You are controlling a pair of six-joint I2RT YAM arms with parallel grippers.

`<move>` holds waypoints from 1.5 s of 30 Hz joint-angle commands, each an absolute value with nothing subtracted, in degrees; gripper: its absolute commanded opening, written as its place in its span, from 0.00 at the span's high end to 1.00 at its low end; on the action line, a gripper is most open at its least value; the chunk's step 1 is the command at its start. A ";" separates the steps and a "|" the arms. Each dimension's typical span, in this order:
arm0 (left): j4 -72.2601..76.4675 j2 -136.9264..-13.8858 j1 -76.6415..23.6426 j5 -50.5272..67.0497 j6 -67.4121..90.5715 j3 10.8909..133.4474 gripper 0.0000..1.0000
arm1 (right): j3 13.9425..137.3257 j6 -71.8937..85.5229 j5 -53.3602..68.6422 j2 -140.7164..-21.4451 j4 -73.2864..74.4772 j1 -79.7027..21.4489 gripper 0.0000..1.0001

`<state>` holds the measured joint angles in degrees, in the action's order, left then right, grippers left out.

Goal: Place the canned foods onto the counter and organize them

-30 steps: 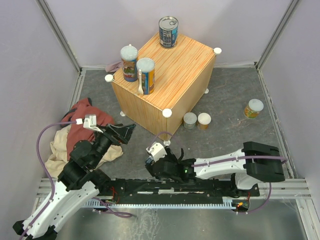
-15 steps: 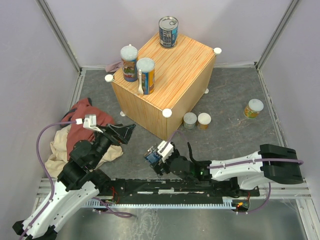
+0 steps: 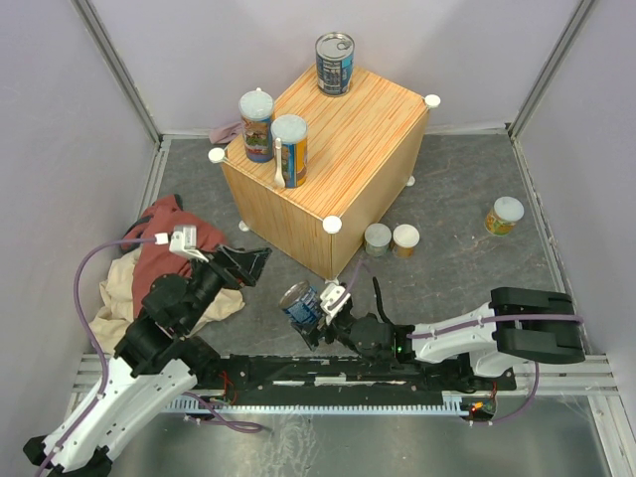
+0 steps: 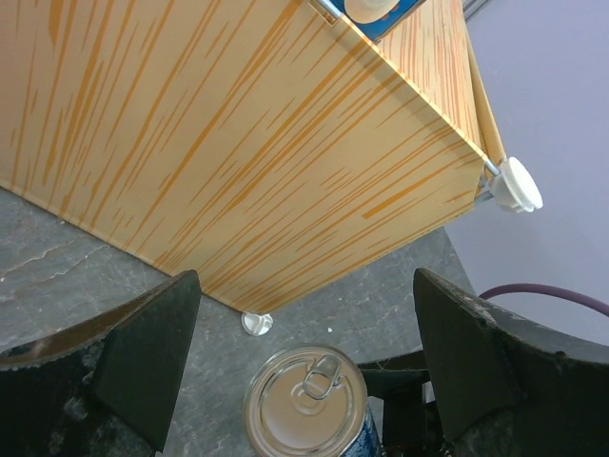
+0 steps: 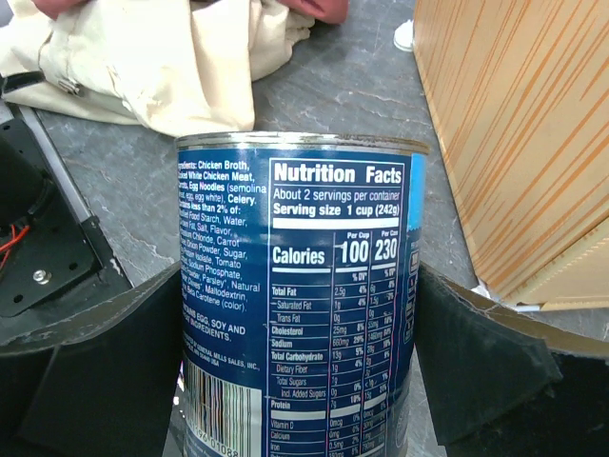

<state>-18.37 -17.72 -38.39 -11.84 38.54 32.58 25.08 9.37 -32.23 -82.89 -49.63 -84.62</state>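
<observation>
My right gripper (image 3: 310,314) (image 5: 300,319) is shut on a blue-labelled ring-pull can (image 3: 298,302) (image 5: 300,286) just above the floor, in front of the counter (image 3: 348,139) (image 5: 523,124). My left gripper (image 3: 253,260) (image 4: 306,286) hangs open to the left of that can (image 4: 306,400), with nothing between its fingers. On the counter stand another ring-pull can (image 3: 335,63) at the far corner and two taller orange/blue cans (image 3: 257,124) (image 3: 290,149) at the left edge. Two short pale-lidded cans (image 3: 378,238) (image 3: 405,239) stand on the floor by the counter, and a third (image 3: 504,215) at the right.
A red cloth (image 3: 174,238) lies over a beige cloth (image 3: 119,298) (image 5: 162,57) on the floor at the left, beside my left arm. White round caps (image 3: 332,225) (image 4: 519,184) mark the counter's corners. Pale lilac walls close the space on three sides.
The right gripper has brought the blue can up and slightly left, so it now shows more clearly in the top view. The left gripper has barely moved.
</observation>
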 commanded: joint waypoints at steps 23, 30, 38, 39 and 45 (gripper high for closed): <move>-19.49 -24.24 -38.58 16.95 44.82 37.69 0.00 | 29.34 5.38 -21.95 -61.72 -50.23 -84.89 0.51; -19.16 -23.69 -38.63 21.14 45.43 37.83 0.01 | 31.07 4.88 -21.83 -59.76 -48.25 -85.41 0.52; -18.98 -21.78 -38.58 20.79 46.49 38.12 0.01 | 34.90 3.33 -20.41 -57.85 -44.58 -86.69 0.53; -18.46 -21.61 -38.58 20.89 46.90 38.27 0.01 | 35.34 3.07 -20.39 -57.71 -44.00 -86.86 0.53; -16.35 -21.81 -38.59 23.55 47.90 39.31 0.01 | 36.71 1.92 -20.30 -57.24 -43.71 -87.49 0.53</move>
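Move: The blue can, still gripped upright between the right fingers, lies about 12 cm to the right of the open left hand, 3 cm back and 14 cm below. From the right hand, the left gripper it is being taken to is about 12 cm left, 3 cm ahead and 14 cm above. The wooden box's near corner edge stands about 10 cm ahead of the right hand and 5 cm right; the nearer short jar is 17 cm ahead, 16 cm right and 7 cm below. Keeping its grip on the blue can, the right hand lifts it about 12 cm, with a brief check partway, drawing back some 4 cm and turning slightly counter-clockwise. The open left hand comes to meet it, swinging right and back some 10 cm, turning about 30 degrees clockwise and tipping a little down until its fingertips are close to the can's lid end, still wide open; contact can't be seen. ##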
